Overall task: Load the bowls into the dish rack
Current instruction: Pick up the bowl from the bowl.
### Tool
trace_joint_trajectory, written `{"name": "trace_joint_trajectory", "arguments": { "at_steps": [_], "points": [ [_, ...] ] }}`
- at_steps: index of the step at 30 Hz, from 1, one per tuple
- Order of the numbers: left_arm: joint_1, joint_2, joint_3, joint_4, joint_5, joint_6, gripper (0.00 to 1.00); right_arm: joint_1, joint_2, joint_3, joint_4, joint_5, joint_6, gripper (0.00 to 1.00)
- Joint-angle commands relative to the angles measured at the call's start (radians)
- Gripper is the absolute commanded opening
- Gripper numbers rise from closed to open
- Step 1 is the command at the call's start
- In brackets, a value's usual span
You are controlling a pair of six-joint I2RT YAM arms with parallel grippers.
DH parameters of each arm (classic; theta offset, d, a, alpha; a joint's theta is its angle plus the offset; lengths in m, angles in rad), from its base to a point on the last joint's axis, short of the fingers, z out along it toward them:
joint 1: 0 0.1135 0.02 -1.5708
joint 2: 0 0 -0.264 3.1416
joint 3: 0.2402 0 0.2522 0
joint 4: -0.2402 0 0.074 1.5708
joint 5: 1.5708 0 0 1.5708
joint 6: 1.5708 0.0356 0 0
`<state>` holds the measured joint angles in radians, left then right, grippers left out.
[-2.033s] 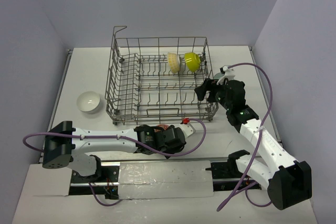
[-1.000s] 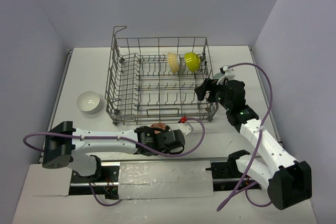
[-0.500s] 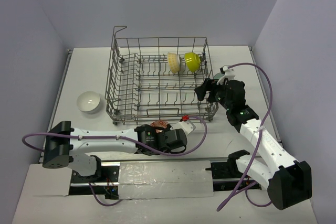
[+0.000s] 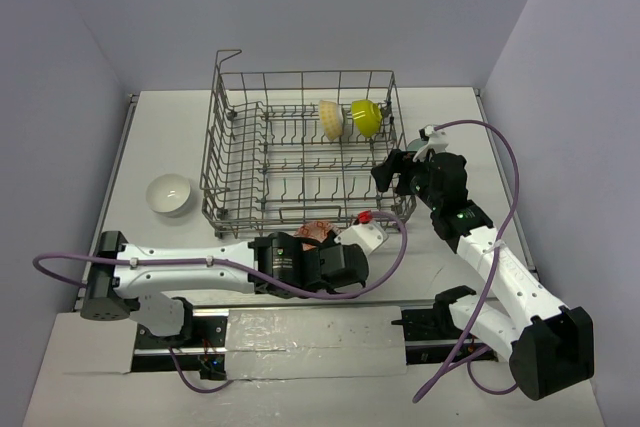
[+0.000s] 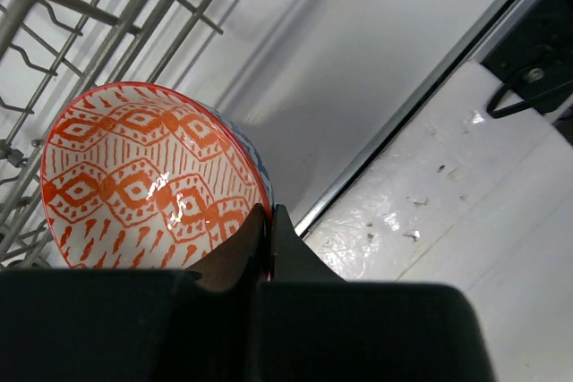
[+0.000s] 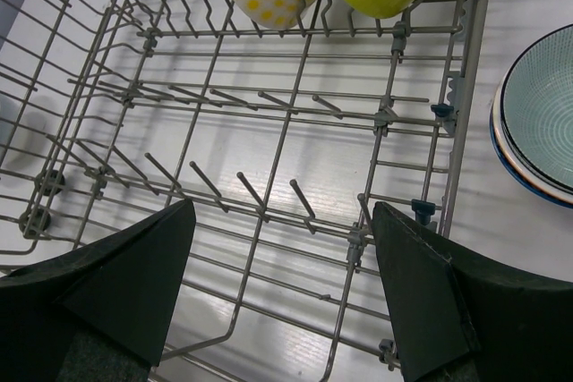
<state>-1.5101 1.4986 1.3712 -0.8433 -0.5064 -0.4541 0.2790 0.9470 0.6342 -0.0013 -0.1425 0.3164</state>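
My left gripper is shut on the rim of a red-white patterned bowl, one finger inside and one outside. In the top view this bowl hangs just in front of the dish rack's near wall, right of its middle. A pale yellow bowl and a lime bowl stand on edge in the rack's back right row. My right gripper hovers open and empty over the rack's right front corner. Its wrist view shows the tines and a blue-white bowl outside the rack's right wall.
A white bowl sits on the table left of the rack. The black base rail and a white plate run along the near edge. Purple cables loop beside both arms. Walls close in on three sides.
My left gripper has lifted the red-white bowl nearly straight up. The right arm has stayed still.
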Motion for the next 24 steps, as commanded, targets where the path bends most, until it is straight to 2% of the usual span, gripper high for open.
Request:
{"name": "trace_joint_trajectory", "arguments": {
  "at_steps": [1,9,13,16,24],
  "points": [
    [-0.015,-0.047,0.101,-0.039,-0.035,-0.02,0.0,0.008,-0.007,0.042,0.02,0.015,-0.011,0.87],
    [-0.024,-0.185,0.178,0.002,-0.086,0.034,0.0,0.008,-0.011,0.042,0.02,0.015,-0.011,0.87],
    [-0.024,-0.302,0.189,0.104,-0.115,0.115,0.0,0.008,-0.007,0.044,0.021,0.014,-0.011,0.87],
    [-0.021,-0.368,0.167,0.246,-0.127,0.21,0.0,0.008,-0.001,0.042,0.023,0.011,-0.01,0.87],
    [0.076,-0.331,0.198,0.329,-0.109,0.302,0.0,0.008,0.004,0.041,0.023,0.009,-0.01,0.87]
  ]
}}
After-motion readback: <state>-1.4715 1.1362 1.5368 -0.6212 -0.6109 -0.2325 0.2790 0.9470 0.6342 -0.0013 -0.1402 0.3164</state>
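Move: The left hand already holds the orange-patterned bowl in the air. The dish rack's middle lies some 23 cm ahead, 4 cm to the left and about 8 cm below this hand. In the rack, the dotted bowl stands roughly 32 cm straight ahead of it, and the green bowl stands level with the dotted one, 9 cm to its right. The rack's middle is about 17 cm left and 3 cm ahead of the right hand. Left hand, still pinching the bowl's rim, rises about 23 cm, tilting its fingers some 35 degrees towards level. ##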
